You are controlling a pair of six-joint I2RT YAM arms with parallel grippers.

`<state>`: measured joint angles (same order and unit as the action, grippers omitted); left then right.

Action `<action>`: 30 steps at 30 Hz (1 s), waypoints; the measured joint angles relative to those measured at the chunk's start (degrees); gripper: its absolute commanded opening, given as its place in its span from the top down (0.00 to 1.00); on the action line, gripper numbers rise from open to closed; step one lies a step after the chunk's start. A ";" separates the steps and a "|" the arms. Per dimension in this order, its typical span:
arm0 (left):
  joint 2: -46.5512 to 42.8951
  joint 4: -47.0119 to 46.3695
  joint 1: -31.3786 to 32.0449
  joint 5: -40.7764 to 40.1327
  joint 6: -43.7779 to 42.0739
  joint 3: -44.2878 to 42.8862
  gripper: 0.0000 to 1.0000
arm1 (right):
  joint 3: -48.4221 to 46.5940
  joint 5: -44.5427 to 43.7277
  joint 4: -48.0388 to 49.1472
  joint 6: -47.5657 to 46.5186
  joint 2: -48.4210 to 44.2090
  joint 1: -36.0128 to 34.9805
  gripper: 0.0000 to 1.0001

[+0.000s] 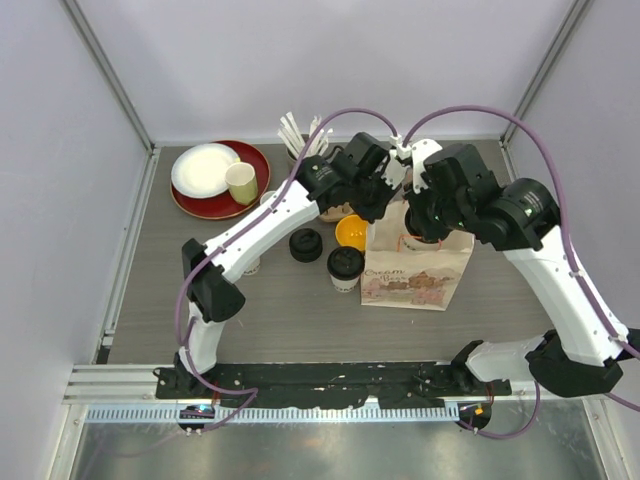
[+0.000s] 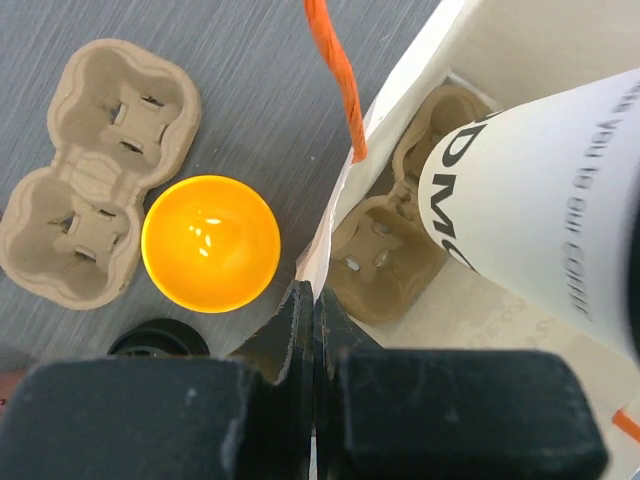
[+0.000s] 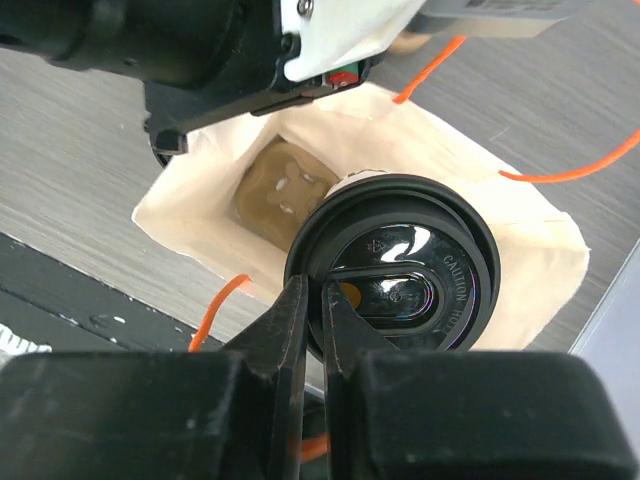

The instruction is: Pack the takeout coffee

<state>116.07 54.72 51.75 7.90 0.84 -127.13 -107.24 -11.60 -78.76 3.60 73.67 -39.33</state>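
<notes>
One takeout coffee point(image 3: 400, 268), a white paper cup with a black lid, hangs over the open paper bag point(image 3: 200, 205). My right gripper point(image 3: 315, 292) is shut on the lid's rim. The cup's printed side point(image 2: 560, 200) shows in the left wrist view, above a cardboard carrier point(image 2: 385, 250) lying inside the bag. My left gripper point(image 2: 313, 295) is shut on the bag's top edge point(image 2: 330, 215). A second lidded takeout coffee point(image 1: 345, 268) stands on the table left of the bag point(image 1: 415, 272). From above, both grippers point(image 1: 385, 198) point(image 1: 425, 225) meet over the bag's mouth.
An orange bowl point(image 2: 210, 243) and a loose black lid point(image 1: 305, 244) sit left of the bag. A spare cardboard carrier point(image 2: 95, 170) lies beside the bowl. At the back left, a red plate point(image 1: 190, 203) holds a white plate and a green mug point(image 1: 241, 182).
</notes>
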 measured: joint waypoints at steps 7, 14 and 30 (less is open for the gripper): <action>-1.22 0.66 -0.92 -0.44 -2.03 1.01 1.00 | 6.49 2.21 0.15 -3.37 1.14 3.43 0.99; -4.20 2.40 -1.66 -0.31 -4.81 4.61 1.00 | 9.40 4.59 0.50 -5.79 1.36 4.20 0.99; -5.66 4.72 -3.17 -1.66 -7.85 9.22 1.00 | 17.29 11.37 7.02 -10.36 0.85 5.75 0.99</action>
<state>110.41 59.44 48.58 6.24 -7.01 -117.91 -89.95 -0.23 -71.75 -6.76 74.52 -33.58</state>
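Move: The right gripper holds the lidded coffee cup at the bag's mouth; the cup carrier in the bag bottom lies about 4 cm ahead of it, 3 cm left and 30 cm below. The left gripper pinches the bag's rim, that carrier some 10 cm right, 4 cm back and 23 cm below. On the table, the standing coffee cup is about 5 cm left and 2 cm back of the left hand, the yellow bowl 8 cm ahead and 3 cm left. Lower the right gripper about 9 cm with its grip kept on the lidded cup, taking it deeper into the bag towards the carrier, the fingers tipping further down and turning slightly counter-clockwise. Meanwhile keep the left fingers shut on the rim and drag it some 6 cm left, starting a touch forward and then sinking, with a slight roll. ##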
